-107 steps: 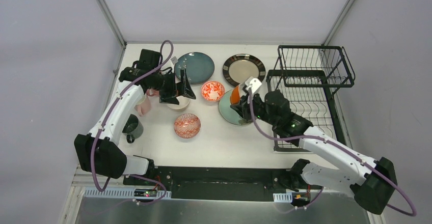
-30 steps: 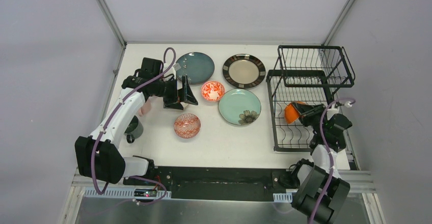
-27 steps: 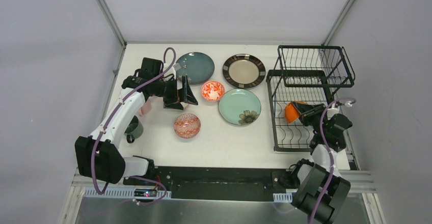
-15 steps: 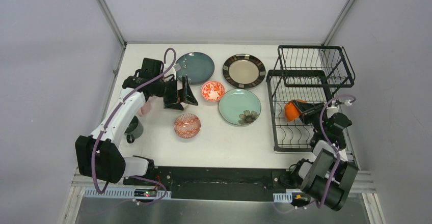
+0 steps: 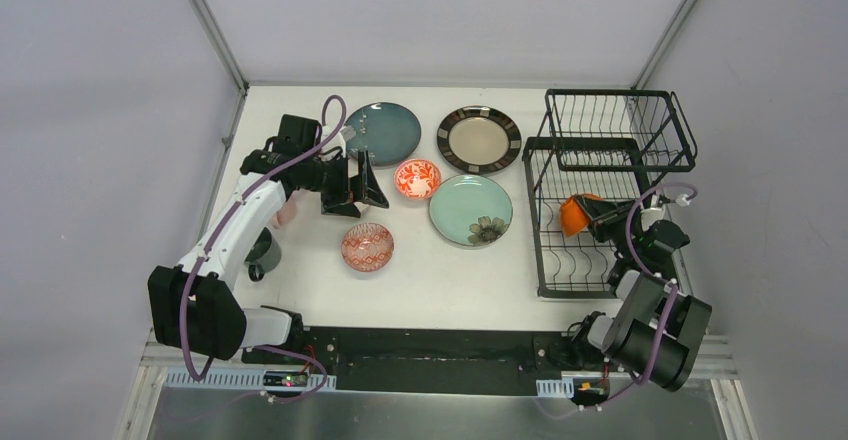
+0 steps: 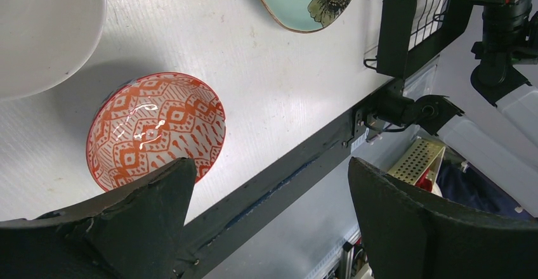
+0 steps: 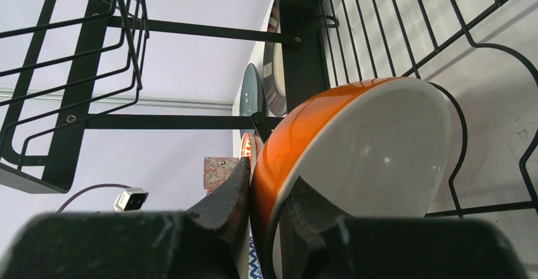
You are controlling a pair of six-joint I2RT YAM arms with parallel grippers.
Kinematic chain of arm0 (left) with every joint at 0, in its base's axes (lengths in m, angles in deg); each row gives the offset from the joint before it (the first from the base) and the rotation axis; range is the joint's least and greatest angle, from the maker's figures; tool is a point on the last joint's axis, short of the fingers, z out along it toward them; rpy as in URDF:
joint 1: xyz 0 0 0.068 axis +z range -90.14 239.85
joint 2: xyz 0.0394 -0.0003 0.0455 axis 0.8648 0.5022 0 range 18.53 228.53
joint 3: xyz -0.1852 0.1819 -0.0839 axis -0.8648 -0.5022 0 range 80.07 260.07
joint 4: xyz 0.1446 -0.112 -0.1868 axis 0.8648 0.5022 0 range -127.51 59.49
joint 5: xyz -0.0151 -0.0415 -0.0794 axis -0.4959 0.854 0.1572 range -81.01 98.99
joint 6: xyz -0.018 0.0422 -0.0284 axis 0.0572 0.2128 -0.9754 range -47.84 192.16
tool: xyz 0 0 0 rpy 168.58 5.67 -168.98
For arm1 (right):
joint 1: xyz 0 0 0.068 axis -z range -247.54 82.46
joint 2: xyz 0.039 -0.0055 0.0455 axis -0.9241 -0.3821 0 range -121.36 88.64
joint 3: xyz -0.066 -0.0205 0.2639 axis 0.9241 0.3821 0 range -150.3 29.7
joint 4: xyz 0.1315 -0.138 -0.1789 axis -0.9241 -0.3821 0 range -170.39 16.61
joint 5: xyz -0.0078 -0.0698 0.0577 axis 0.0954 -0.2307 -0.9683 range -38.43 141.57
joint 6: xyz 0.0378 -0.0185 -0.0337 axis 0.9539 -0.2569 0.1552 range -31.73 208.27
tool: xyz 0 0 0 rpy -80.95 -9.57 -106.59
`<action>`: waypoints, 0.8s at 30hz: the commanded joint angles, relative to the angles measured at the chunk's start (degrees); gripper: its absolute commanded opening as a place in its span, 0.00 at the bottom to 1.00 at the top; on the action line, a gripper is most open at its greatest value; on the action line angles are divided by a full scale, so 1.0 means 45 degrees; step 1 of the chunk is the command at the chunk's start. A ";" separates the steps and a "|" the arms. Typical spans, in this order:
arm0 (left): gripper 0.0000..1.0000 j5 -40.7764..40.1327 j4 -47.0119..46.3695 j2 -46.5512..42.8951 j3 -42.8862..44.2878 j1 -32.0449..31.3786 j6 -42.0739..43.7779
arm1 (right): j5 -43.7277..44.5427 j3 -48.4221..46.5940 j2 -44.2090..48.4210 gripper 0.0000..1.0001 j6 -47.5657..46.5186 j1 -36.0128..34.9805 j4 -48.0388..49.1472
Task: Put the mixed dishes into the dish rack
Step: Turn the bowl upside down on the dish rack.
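My right gripper [image 5: 598,222] is shut on the rim of the orange bowl [image 5: 573,215], holding it tilted on edge over the slotted lower tray of the black dish rack [image 5: 612,152]. The right wrist view shows the bowl [image 7: 368,146] pinched at the right gripper [image 7: 266,177], one finger outside and one inside, with rack wires [image 7: 298,57] behind. My left gripper [image 5: 362,185] hangs open over the white bowl [image 6: 44,32], with nothing between its fingers. A red-patterned bowl [image 5: 367,247] lies just in front of it, also seen in the left wrist view [image 6: 155,130].
On the table lie a dark teal plate [image 5: 385,132], a dark-rimmed beige plate [image 5: 479,139], a mint green flower plate [image 5: 470,209] and a second red bowl [image 5: 417,178]. A pink cup [image 5: 283,210] and a dark mug [image 5: 262,250] stand by the left arm.
The right gripper has carried the orange bowl from above the mint plate to the rack; in the last second it has edged slightly farther back. The left gripper has barely moved.
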 commanded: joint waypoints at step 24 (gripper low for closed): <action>0.94 0.0002 -0.0411 -0.0501 -0.0015 0.0081 0.0241 | 0.3045 -0.1683 0.4308 0.66 -0.2597 0.0433 -1.0654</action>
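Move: My right hand still pinches the rim of the tilted orange bowl over the rack; the bowl's middle lies about 3 cm ahead, 4 cm left and 3 cm below. The rack's left rail runs some 11 cm to my left, level fore and aft and about 4 cm lower. The green plate's middle is roughly 25 cm left, 2 cm ahead and 7 cm below. From my left hand the bowl lies about 40 cm right, 6 cm back and 10 cm lower. I open my right fingers from their narrow pinch to rather more than half wide, giving up my grip on the bowl's rim. As they spread I sink about 2 cm and ease back some 2 cm, drifting a little right, my fingers tipping down roughly 10 degrees with a slight clockwise turn, the lower rim still between them. ##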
